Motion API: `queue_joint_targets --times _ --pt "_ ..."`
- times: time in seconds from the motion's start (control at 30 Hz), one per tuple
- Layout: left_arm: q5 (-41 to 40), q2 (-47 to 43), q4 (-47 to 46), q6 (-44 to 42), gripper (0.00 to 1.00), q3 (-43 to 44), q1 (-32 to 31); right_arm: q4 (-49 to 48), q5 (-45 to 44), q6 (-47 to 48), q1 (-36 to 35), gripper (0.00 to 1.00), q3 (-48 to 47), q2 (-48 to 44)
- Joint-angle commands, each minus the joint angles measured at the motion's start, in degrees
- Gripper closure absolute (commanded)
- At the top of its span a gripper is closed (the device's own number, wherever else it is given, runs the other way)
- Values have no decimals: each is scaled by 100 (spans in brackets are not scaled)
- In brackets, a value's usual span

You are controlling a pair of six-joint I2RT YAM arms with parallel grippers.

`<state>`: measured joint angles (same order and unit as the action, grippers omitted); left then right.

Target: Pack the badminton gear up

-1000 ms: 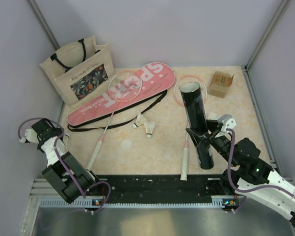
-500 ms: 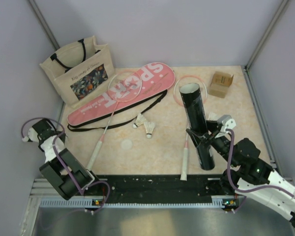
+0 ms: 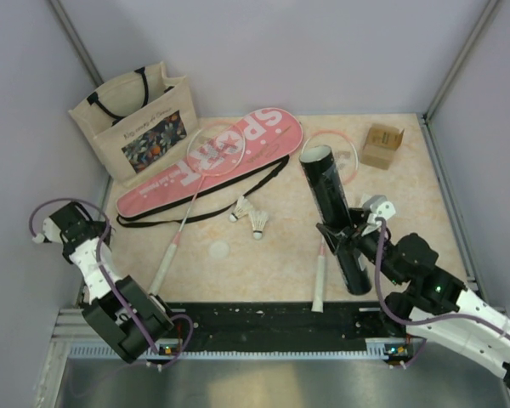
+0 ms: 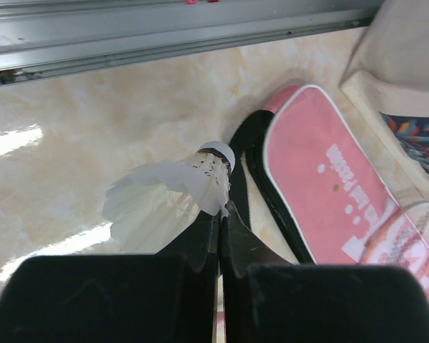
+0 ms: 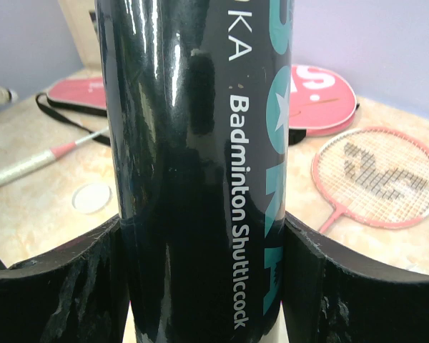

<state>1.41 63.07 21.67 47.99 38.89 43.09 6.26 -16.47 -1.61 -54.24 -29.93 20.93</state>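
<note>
My left gripper (image 4: 224, 209) is shut, its tips pinching the feather edge of a white shuttlecock (image 4: 173, 184) at the table's far left, beside the end of the pink SPORT cover (image 4: 329, 186). In the top view the left gripper (image 3: 55, 228) sits close to the left wall. My right gripper (image 3: 350, 242) is shut on the dark tube (image 3: 333, 208), which leans with its open mouth up and to the left; the tube (image 5: 200, 128) fills the right wrist view. One pink racket (image 3: 214, 151) lies across the cover (image 3: 263, 136), the other (image 3: 321, 276) lies behind the tube. Two shuttlecocks (image 3: 250, 217) rest mid-table.
A beige floral tote bag (image 3: 140, 119) stands at the back left, against the cover's end. A small cardboard box (image 3: 382, 144) sits at the back right. A round white lid (image 3: 218, 250) lies between the racket handles. The cover's black strap (image 3: 221, 194) trails along its near side.
The left gripper's jaws closed on the shuttlecock's feathers. The right gripper shifted slightly left and the tube's top tilted further left.
</note>
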Motion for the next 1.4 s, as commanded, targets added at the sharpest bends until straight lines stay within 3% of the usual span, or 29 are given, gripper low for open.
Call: queue_joint_targets --times 0.0,0.2,0.33,0.47,0.63,0.83,1.07,1.27,1.37 --pt "683 -163 319 9 100 636 24 -230 73 125 19 77 -565 551" --pt "2379 240 355 -367 100 1409 -546 -283 539 836 27 74 -1084 1614" --pt "2767 285 716 -1220 100 1920 -1661 -477 530 1739 19 71 -1120 2370" --pt "3664 145 995 -1581 100 2095 -2479 -362 329 2708 27 71 -1155 2899" --pt "4068 -505 1234 -1741 100 2088 -3350 -345 837 3814 27 73 -1094 2707" --pt "4718 -1374 1384 -1696 100 2008 -3956 -22 969 5046 27 72 -760 2039" --pt "5203 -1710 1217 -1696 100 2201 -4783 402 1453 5354 19 71 -786 1651" --pt "5466 -1815 1147 -1529 100 2438 -4986 490 1498 5522 27 71 -891 1906" --pt "5152 -1903 1242 -1564 100 2649 -5047 368 1498 5583 19 72 -927 2038"
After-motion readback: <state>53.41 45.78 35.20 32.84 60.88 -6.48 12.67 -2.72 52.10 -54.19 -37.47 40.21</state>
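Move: The left gripper already holds a shuttlecock. The open mouth of the shuttlecock tube is about 62 cm to its right, 4 cm back and 34 cm higher. Below its path, some 7 cm lower, lie the left racket, 27 cm right and 14 cm ahead, the white lid, 36 cm right and 2 cm back, and two loose shuttlecocks, 47 cm right and 10 cm ahead. The right gripper holds the tube near mid-length; the held shuttlecock is about 69 cm to its left, 6 cm ahead and 17 cm lower. Swing the left gripper some 36 cm right and 23 cm up, bowing forward first and then back, turning the wrist clockwise by about 100 degrees and levelling it so the pinched shuttlecock's cork leads towards the tube mouth. Meanwhile keep the right gripper's hold and roll the tube mouth over to the left, shifting slightly left and down. ##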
